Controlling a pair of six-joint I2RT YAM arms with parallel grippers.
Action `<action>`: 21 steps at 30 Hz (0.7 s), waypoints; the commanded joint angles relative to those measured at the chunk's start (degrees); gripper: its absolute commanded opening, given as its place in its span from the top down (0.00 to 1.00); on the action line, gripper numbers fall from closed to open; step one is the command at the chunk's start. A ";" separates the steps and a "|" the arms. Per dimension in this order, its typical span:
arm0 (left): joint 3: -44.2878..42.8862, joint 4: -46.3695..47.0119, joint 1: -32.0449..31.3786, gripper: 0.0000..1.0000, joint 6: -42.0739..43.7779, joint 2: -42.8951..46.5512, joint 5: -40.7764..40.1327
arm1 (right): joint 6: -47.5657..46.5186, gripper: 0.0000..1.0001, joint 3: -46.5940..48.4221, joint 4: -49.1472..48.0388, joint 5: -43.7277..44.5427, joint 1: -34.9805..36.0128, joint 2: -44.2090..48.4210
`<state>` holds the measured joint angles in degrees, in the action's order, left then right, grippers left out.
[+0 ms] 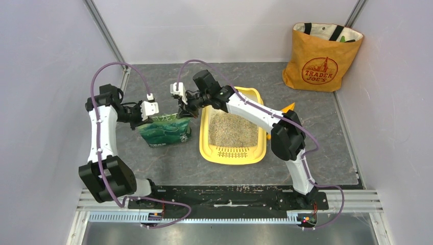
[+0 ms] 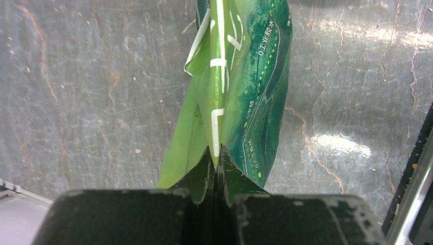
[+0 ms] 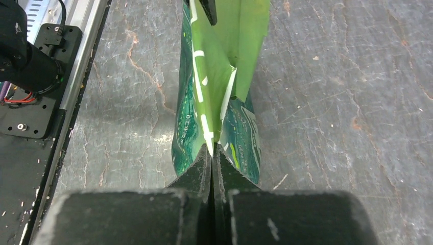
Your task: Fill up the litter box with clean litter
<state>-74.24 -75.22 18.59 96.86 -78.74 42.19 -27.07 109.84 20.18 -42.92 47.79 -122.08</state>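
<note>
The yellow litter box [image 1: 258, 151] sits mid-table with its slotted grate toward me. Grey-beige clean litter [image 1: 232, 130] covers its floor. A crinkly green litter bag [image 1: 166, 131] stands just left of the box. My left gripper [image 1: 144, 118] is shut on the bag's top left edge [image 2: 218, 92]. My right gripper [image 1: 185, 112] is shut on the bag's top right edge [image 3: 214, 97]. Both wrist views show the bag's film pinched between closed jaws, the bag hanging down to the grey floor.
An orange tote bag [image 1: 319, 58] stands at the back right corner. An orange-yellow scoop [image 1: 289, 107] peeks out behind the right arm, right of the box. White walls close in left, right and back. A black rail [image 1: 230, 196] runs along the near edge.
</note>
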 commanded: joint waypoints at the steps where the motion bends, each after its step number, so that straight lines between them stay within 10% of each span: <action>1: -0.31 2.11 1.36 0.98 5.23 4.04 6.61 | 0.40 1.00 4.70 5.56 1.58 -2.18 2.07; 10: 6.91 7.95 1.35 0.98 1.20 1.49 5.92 | -1.49 1.00 0.31 11.63 5.65 -0.77 -1.22; 16: 4.37 4.20 0.53 0.45 -1.70 4.35 15.99 | 0.11 1.00 -1.11 7.70 3.82 -0.77 1.94; 21: 6.26 9.34 -2.81 0.40 -8.48 4.61 18.76 | 1.18 1.00 -2.35 5.00 3.27 -0.77 2.17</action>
<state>-67.92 -68.55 17.98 93.78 -75.53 54.68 -27.00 109.27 26.09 -41.08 47.24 -122.30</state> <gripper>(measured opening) 0.591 0.010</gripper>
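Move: The litter bag's middle lies about 5 cm to the right of the left hand, 3 cm back and 9 below; the left fingers already grip one end of its top rim. The rim's other end, already pinched by the right fingers, is about 12 cm right and 3 cm ahead of the left hand. From the right hand the bag's middle is roughly 7 cm left, 5 back and 10 below, and the litter box's middle some 21 cm right, 5 back and 15 below. With both grippers pinching the rim, the hands rise slightly, then sink while edging right; the left drops about 1.5 cm below its start, then its fingers open to a bit over half and let go of the rim, and that hand moves on to its right along the rim towards the right hand (some 3.5 cm in all), climbing a little and tipping its fingertips up by roughly 10 degrees. The right fingers stay shut on their end of the rim and steady the bag, having eased down some 2.5 cm and a little to the right. ##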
